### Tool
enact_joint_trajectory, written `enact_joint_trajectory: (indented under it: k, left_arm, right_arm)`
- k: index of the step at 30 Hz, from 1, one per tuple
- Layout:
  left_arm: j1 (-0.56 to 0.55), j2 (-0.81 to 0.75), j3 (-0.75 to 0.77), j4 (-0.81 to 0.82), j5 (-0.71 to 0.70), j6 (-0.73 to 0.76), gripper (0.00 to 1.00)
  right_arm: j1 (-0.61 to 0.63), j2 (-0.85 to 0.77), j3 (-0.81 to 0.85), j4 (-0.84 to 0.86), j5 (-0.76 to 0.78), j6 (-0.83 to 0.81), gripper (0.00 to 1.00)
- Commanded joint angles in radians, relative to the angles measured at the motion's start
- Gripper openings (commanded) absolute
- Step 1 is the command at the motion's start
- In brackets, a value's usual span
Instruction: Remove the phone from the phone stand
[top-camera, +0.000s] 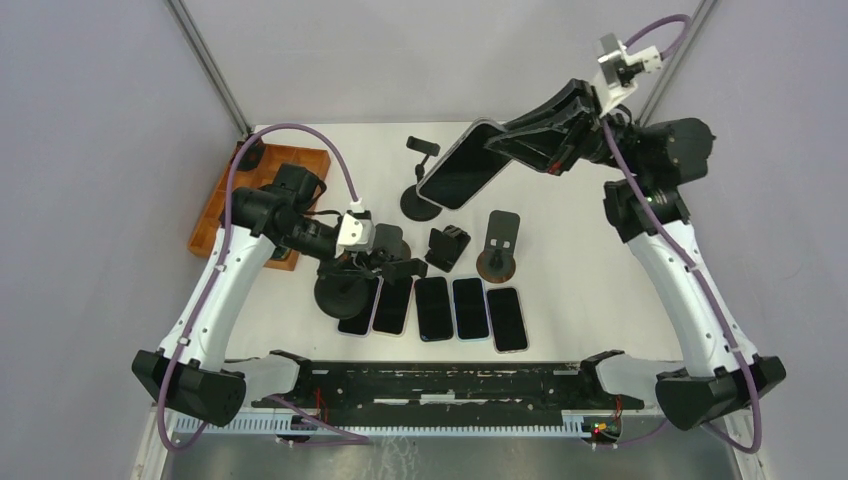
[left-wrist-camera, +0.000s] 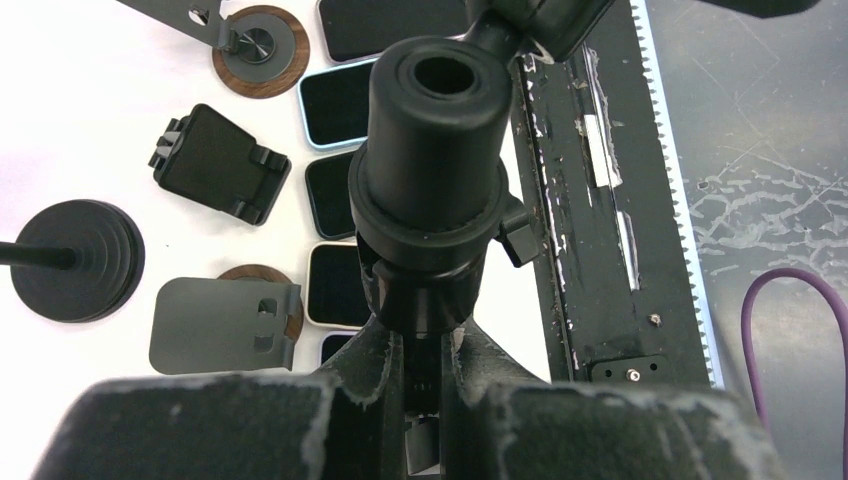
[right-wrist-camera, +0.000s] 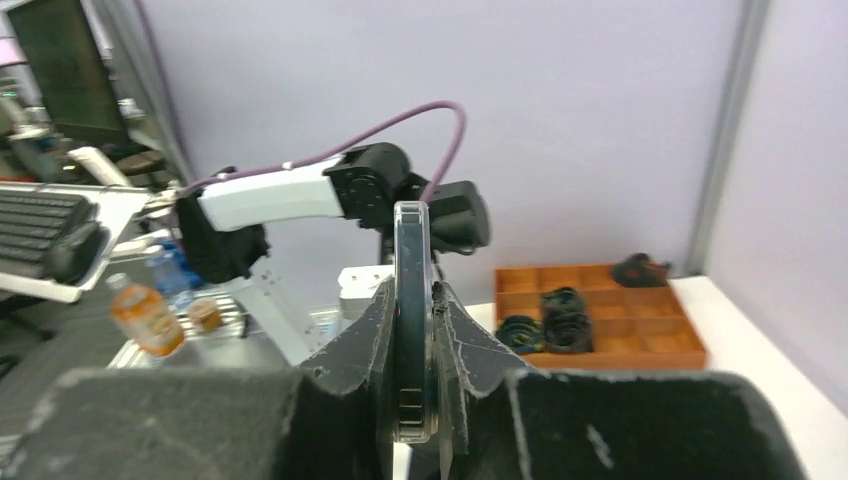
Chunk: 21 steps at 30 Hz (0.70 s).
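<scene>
My right gripper (top-camera: 512, 140) is shut on the phone (top-camera: 462, 165), a dark-screened handset with a pale rim, and holds it tilted in the air over the back of the table. From the right wrist the phone (right-wrist-camera: 410, 270) appears edge-on between the fingers (right-wrist-camera: 355, 345), with the gripper (right-wrist-camera: 412, 335) clamped on both faces. My left gripper (top-camera: 375, 262) is shut on the black phone stand (top-camera: 340, 292) at the front left. Seen from the left wrist, the stand's thick round body (left-wrist-camera: 432, 170) rises from the gripper (left-wrist-camera: 422, 370), which pinches its narrow stem.
Several phones (top-camera: 433, 308) lie in a row near the front edge. A round-based black stand (top-camera: 420, 202), a small folding stand (top-camera: 447, 247) and a grey stand on a wooden disc (top-camera: 497, 245) occupy the middle. An orange tray (top-camera: 215, 225) sits at the left.
</scene>
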Motion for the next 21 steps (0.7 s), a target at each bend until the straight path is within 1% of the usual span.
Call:
enact_joint_trajectory:
  k: [1,2,4,6,7,8,10,11,15,19,21]
  left_arm:
    - [-0.004,-0.030,0.040,-0.018,0.022,0.063,0.02]
    - [-0.004,-0.031,0.046,-0.019,0.027,0.059,0.02]
    - [-0.004,-0.030,0.060,-0.018,0.038,0.043,0.02]
    - [-0.004,-0.026,0.087,-0.016,0.056,0.017,0.02]
    - [-0.004,-0.023,0.099,-0.016,0.067,0.004,0.02]
    - [-0.004,-0.019,0.112,-0.014,0.076,-0.007,0.02]
    - [-0.004,-0.010,0.135,-0.009,0.091,-0.034,0.02]
    - [-0.004,-0.006,0.145,-0.006,0.095,-0.044,0.02]
    - [-0.004,0.012,0.176,0.002,0.106,-0.058,0.02]
    - [-0.004,0.016,0.183,0.003,0.119,-0.061,0.02]
    - [-0.004,0.012,0.185,0.012,0.125,-0.072,0.02]
  right_arm:
    - [-0.082,-0.070,0.032,-0.153,0.094,-0.111,0.00]
    - [-0.102,-0.082,0.026,-0.224,0.117,-0.159,0.00]
    - [-0.149,-0.099,0.027,-0.434,0.175,-0.297,0.00]
    - [-0.196,-0.105,0.050,-0.695,0.268,-0.460,0.00]
    - [-0.212,-0.102,0.065,-0.795,0.309,-0.520,0.00]
    - [-0.220,-0.099,0.084,-0.912,0.382,-0.581,0.00]
    - [-0.223,-0.094,0.112,-1.084,0.517,-0.685,0.00]
    - [-0.222,-0.097,0.107,-1.139,0.557,-0.711,0.00]
    - [-0.221,-0.124,0.037,-1.273,0.682,-0.768,0.00]
    - [-0.221,-0.142,-0.017,-1.370,0.844,-0.814,0.00]
    - [-0.216,-0.146,-0.046,-1.392,0.891,-0.827,0.00]
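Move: The right hand, holding the last phone, has the free spot at the right end of the phone row some 53 cm below it, about 16 cm to its right and 2 cm back. Beside that spot, the row's end phone lies about 6 cm to the hand's right and 2 cm back. The plate stand is roughly 12 cm ahead of the hand and 4 cm to its right. From the left hand the spot is about 41 cm right, 3 cm ahead and 25 cm down. Still pinching the phone, the right hand heads first right, then swoops forward and steeply down towards the free end of the row, sinking about 20 cm in all and going 15 cm right and 10 cm forward. Its wrist swings clockwise and tips the fingers from slightly raised to downward. The left hand keeps its grip on the emptied stand and lifts it a little. ##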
